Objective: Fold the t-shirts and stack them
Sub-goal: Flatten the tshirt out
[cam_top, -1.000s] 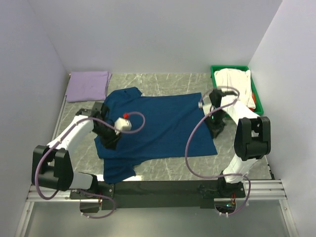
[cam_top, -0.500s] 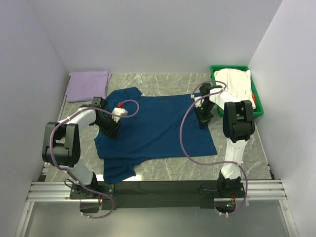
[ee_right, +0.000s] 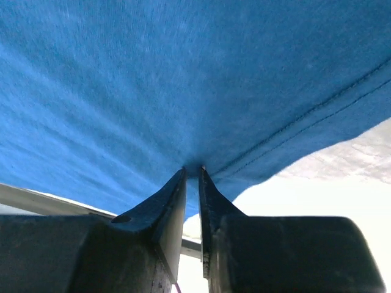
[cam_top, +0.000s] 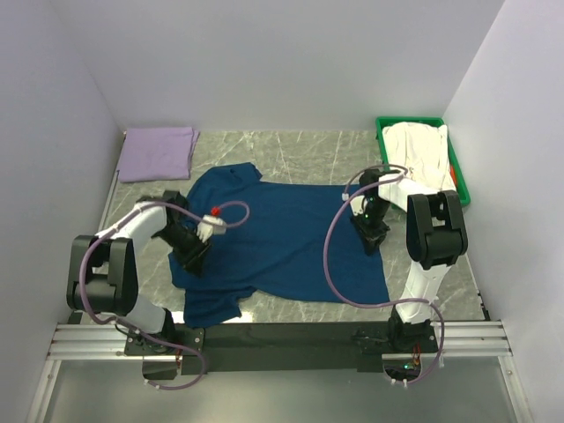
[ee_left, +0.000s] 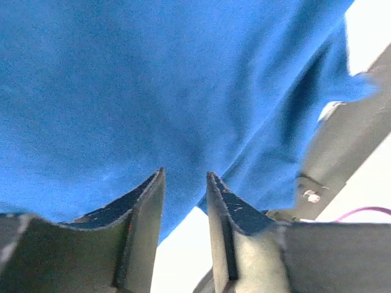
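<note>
The navy blue t-shirt (cam_top: 282, 238) lies spread across the middle of the table, plain side up. My left gripper (cam_top: 194, 262) sits on its left side. In the left wrist view its jaws (ee_left: 185, 174) stand a little apart, with the blue cloth (ee_left: 153, 91) just beyond the tips. My right gripper (cam_top: 374, 242) is at the shirt's right edge. Its jaws (ee_right: 192, 170) are nearly together and pinch the cloth (ee_right: 183, 79) beside the stitched hem. A folded lavender t-shirt (cam_top: 159, 152) lies at the back left. A white t-shirt (cam_top: 421, 150) fills the bin.
The green plastic bin (cam_top: 414, 122) stands at the back right against the wall, with a bit of orange-red cloth (cam_top: 452, 181) at its near right corner. White walls close in the table on three sides. Bare marble (cam_top: 291, 148) shows behind the navy shirt.
Both grippers went toward the back and have now come nearer to me. The navy shirt came with them; its right bottom corner now lies closer to the front edge.
</note>
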You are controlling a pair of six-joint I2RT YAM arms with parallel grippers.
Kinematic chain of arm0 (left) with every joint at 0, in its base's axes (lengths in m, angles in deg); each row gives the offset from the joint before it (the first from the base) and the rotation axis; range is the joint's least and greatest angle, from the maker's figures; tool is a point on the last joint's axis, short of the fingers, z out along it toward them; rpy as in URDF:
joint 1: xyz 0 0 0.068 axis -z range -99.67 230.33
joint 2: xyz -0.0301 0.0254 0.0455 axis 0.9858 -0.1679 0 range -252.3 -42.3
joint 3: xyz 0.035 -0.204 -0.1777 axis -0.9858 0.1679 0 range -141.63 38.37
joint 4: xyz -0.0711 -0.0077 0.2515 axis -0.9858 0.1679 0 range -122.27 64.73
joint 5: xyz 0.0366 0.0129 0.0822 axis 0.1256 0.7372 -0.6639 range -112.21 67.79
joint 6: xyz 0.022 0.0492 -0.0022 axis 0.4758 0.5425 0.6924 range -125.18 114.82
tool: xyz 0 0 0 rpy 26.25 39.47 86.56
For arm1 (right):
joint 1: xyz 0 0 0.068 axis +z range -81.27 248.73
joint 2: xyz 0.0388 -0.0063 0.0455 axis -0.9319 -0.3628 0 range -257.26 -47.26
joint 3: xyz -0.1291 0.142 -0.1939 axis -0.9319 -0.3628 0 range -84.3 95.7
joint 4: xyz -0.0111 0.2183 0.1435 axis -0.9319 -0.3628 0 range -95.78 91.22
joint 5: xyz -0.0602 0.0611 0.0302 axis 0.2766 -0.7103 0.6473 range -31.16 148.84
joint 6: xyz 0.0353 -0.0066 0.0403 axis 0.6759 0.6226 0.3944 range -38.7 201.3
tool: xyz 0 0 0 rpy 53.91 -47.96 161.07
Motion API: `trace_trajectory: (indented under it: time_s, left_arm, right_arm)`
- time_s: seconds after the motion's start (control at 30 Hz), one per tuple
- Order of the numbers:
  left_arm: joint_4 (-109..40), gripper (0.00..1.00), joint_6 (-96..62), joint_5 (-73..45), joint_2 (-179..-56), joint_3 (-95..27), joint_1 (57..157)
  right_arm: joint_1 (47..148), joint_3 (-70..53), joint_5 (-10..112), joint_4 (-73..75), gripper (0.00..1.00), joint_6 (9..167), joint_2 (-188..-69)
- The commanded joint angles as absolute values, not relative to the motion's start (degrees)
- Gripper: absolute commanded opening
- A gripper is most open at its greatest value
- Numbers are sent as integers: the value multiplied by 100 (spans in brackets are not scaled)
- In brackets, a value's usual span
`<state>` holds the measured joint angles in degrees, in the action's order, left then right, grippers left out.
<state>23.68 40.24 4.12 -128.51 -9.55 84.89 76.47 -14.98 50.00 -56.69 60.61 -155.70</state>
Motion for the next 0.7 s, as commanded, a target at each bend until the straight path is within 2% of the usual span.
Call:
trace_trajectory:
  time_s: [0.0,0.17,0.27,0.37,0.53,0.67]
  left_arm:
    - [2970,41,4255,1328,-12833,-2110,8447]
    - [2067,50,2896,1602,-14264,-4664,8342]
    - [1696,52,2139,1489,-15249,-5913,8227]
    - [1029,53,1375,1217,-16006,-6715,8095]
    - [-25,55,511,873,-16840,-7298,8042]
    - [-194,60,212,891,-17325,-7719,8042]
  right_arm:
    - [7620,-1049,5085,-5985,23,5713,-15264]
    - [7523,233,4689,-6381,25,5801,-15676]
    - [7523,604,4663,-6487,25,5845,-15852]
    - [7523,789,4645,-6540,25,5906,-15949]
    - [7523,887,4548,-6549,26,5994,-16020]
    - [7514,878,4540,-6531,26,6064,-16090]
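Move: The blue t-shirt's bunched far sleeve lies about 32 cm ahead of the left hand, 9 cm to its right and 2 cm below; the near sleeve is some 13 cm back and 5 cm right, the folded purple shirt 38 cm ahead and 13 cm left. From the right hand, the t-shirt's far-right corner is about 20 cm ahead and 7 cm left, its near-right corner 17 cm back and 5 cm right, the green bin 28 cm ahead and 17 cm right. Opening, the left hand arcs some 36 cm forward towards the far sleeve; the right rises, 8 cm forward. ##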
